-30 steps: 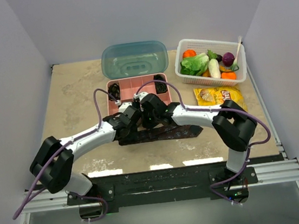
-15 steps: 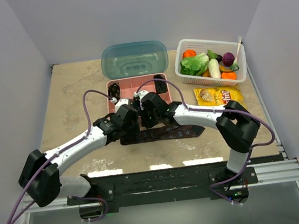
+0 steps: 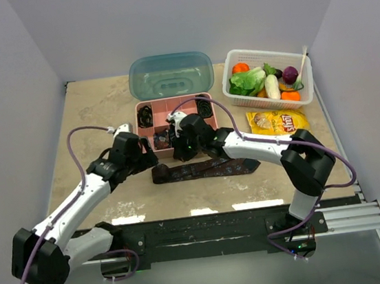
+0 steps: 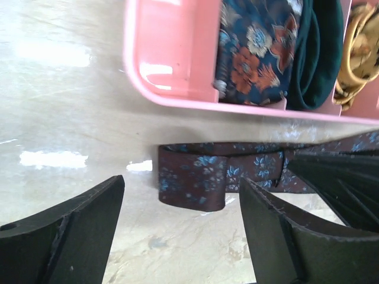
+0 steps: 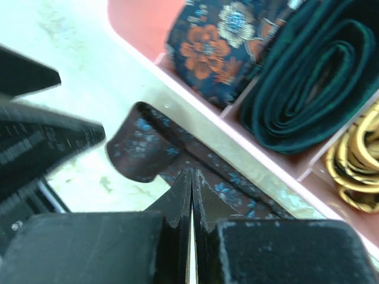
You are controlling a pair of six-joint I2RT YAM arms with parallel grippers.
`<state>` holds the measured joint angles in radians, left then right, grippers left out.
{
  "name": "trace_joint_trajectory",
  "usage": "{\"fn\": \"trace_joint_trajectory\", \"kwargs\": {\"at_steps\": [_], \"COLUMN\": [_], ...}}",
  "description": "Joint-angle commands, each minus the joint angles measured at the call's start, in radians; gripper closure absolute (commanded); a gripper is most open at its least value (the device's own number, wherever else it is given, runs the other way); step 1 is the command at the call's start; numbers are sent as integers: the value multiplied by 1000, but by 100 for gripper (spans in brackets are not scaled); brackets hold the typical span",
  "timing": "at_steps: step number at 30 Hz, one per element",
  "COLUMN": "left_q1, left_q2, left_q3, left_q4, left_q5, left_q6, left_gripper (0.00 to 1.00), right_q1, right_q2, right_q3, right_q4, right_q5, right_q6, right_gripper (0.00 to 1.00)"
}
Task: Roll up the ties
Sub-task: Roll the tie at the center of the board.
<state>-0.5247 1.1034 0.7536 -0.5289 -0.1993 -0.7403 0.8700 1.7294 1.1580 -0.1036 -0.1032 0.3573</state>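
A dark maroon tie [image 3: 207, 169] with small blue flowers lies flat in front of the pink box [image 3: 171, 104]. Its left end is folded over into a loop [image 4: 192, 184] [image 5: 135, 151]. My left gripper [image 3: 143, 157] [image 4: 182, 180] stands open just left of that loop, with nothing between its fingers. Over the tie a little right of the loop, my right gripper [image 3: 181, 146] [image 5: 192, 173] is shut, its tips held above the fabric. Rolled ties sit in the box: a floral one [image 4: 254, 47] [image 5: 219, 41], a dark green one [image 4: 320, 53] [image 5: 308, 77] and a gold one [image 5: 355, 165].
The box's teal lid [image 3: 170, 75] lies behind it. A white basket [image 3: 236, 95] of vegetables stands at the back right, with a yellow snack bag [image 3: 279, 121] in front of it. Purple cables arch over both arms. Walls close in left, right and behind.
My left arm has drawn back to the left, away from the tie's folded end, and its jaws have opened wide. The right gripper stays shut and has shifted slightly left.
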Motion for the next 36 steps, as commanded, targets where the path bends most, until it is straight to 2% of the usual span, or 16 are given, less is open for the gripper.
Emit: {"fn": "trace_joint_trajectory", "kwargs": {"at_steps": [1, 4, 11, 14, 28, 36], "left_q1": [89, 178, 399, 433, 439, 431], "left_q2": [-91, -132, -152, -146, -90, -43], "left_q3": [-28, -62, -189, -226, -315, -356], "left_q4": [53, 79, 210, 245, 326, 431], "left_q5": [96, 190, 513, 563, 592, 641], "left_q6": [21, 32, 42, 42, 52, 41], "left_gripper": [14, 13, 12, 12, 13, 16], "right_q1": [29, 66, 103, 104, 101, 98], "right_q2": [12, 41, 134, 160, 139, 145], "right_q3": [77, 109, 175, 180, 74, 13], "right_q4": [48, 51, 54, 54, 5, 18], "right_q5": [-55, -70, -99, -95, 46, 63], "right_q6": [-14, -17, -17, -15, -61, -63], "right_gripper": [100, 100, 100, 100, 100, 100]}}
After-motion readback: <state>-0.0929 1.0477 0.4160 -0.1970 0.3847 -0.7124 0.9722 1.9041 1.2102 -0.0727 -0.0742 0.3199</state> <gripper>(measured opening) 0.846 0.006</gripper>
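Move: The rolled end of the tie lies under the open left hand, about 7 cm below, some 2 cm back and 1 cm to its right. From the shut right hand the roll is roughly 6 cm left, 2 cm back and 7 cm down. Beyond the roll the pink organizer's middle stands about 15 cm farther out and 7 cm to the right of it; the floral tie in the organizer lies 11 cm farther out and 2 cm right of the roll. The shut right fingertips come down onto the tie at the roll's right side: the hand arcs about 7 cm left and slightly back over the roll, then sinks while easing some 3 cm right again. The left hand rises a little and swings 4 cm left, then lowers towards the roll's left side, fingers still wide open, its left side rolling down about 20 degrees. ##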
